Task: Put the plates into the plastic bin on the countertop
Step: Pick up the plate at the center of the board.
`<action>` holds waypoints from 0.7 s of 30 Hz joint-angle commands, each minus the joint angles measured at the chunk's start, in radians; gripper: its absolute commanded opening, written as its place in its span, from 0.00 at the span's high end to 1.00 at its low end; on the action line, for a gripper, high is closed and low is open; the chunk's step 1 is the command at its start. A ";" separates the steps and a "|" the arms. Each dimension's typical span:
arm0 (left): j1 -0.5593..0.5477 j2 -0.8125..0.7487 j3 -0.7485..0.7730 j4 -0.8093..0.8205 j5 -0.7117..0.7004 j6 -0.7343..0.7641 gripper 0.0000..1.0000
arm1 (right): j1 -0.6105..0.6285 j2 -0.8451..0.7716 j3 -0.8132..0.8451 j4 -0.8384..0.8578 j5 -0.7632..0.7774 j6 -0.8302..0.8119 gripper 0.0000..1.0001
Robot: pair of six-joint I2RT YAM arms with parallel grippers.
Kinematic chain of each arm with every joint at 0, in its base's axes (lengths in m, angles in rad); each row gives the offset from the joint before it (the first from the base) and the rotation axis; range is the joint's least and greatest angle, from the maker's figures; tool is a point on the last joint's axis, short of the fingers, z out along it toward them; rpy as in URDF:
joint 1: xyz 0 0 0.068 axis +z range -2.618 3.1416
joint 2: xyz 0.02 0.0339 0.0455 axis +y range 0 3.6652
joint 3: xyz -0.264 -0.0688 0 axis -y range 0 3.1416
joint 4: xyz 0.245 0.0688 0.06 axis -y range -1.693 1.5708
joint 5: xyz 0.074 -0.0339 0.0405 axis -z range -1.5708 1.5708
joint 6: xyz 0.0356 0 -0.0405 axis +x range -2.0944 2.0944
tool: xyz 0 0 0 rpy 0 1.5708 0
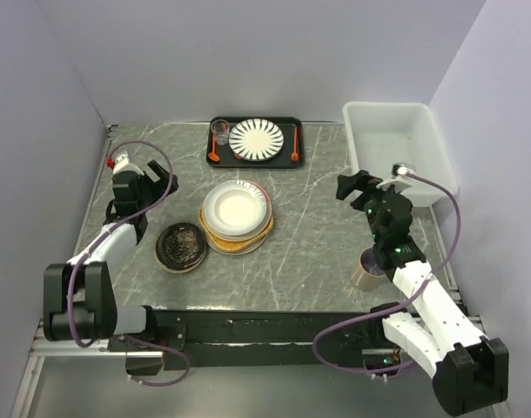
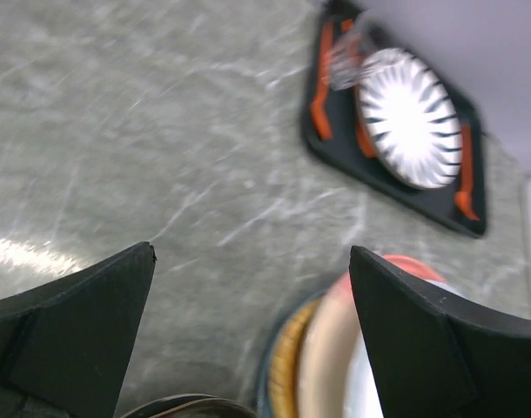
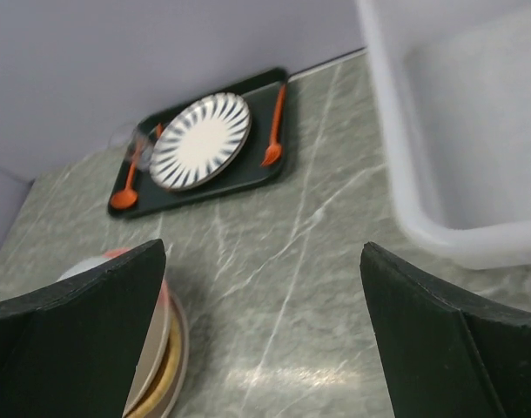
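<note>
A stack of plates [image 1: 236,212], with a white one on top, sits mid-countertop [image 1: 309,235]. A dark brown patterned plate [image 1: 180,246] lies just left of it. The white plastic bin [image 1: 396,144] stands at the back right with nothing visible in it. My left gripper [image 1: 157,181] hovers open to the left of the stack, nothing between its fingers. In the left wrist view the stack [image 2: 322,357] shows beside the right finger, and the brown plate's rim [image 2: 187,406] at the bottom. My right gripper [image 1: 346,188] hangs open between stack and bin. The right wrist view shows the bin [image 3: 457,131] and the stack's edge [image 3: 157,353].
A flat black tray [image 1: 254,142] at the back holds a white plate with dark radial stripes [image 1: 257,138], a glass [image 1: 220,131] and orange spoons. A tan cup [image 1: 367,268] stands close to my right forearm. Walls close in on three sides.
</note>
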 commanded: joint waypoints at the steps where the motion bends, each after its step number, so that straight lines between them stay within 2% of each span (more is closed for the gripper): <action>1: 0.001 -0.092 0.037 0.024 0.126 -0.011 0.01 | 0.150 0.049 0.102 -0.031 0.103 -0.033 0.00; 5: -0.001 -0.132 0.043 -0.003 0.215 -0.011 0.01 | 0.204 0.117 0.142 -0.043 0.110 -0.029 0.00; 13: -0.008 -0.196 0.000 -0.018 0.299 -0.008 0.01 | 0.207 0.153 0.123 0.009 0.041 0.028 0.00; 21: -0.015 -0.149 -0.013 -0.047 0.404 -0.036 0.01 | 0.212 0.236 0.145 0.017 -0.076 0.060 0.00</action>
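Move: The white plate on top of the stack lies about 19 cm to the left hand's right, 5 cm back and 11 cm below; from the right hand it is some 29 cm to the left, 2 cm ahead and 20 cm lower. The dark plate sits 17 cm back and 2 cm to the right of the left hand. The striped plate is 28 cm ahead and 25 cm left of the right hand, the bin 22 cm ahead and 20 cm right. Leftwards towards the stacked plates goes the right hand, about 8 cm, sinking a little late on as it swings counter-clockwise and tips down slightly. The left hand, meanwhile, rises some 6 cm while drawing right towards the same stack and slightly back, turning about 20 degrees clockwise. Both grippers stay wide open and touch nothing. ##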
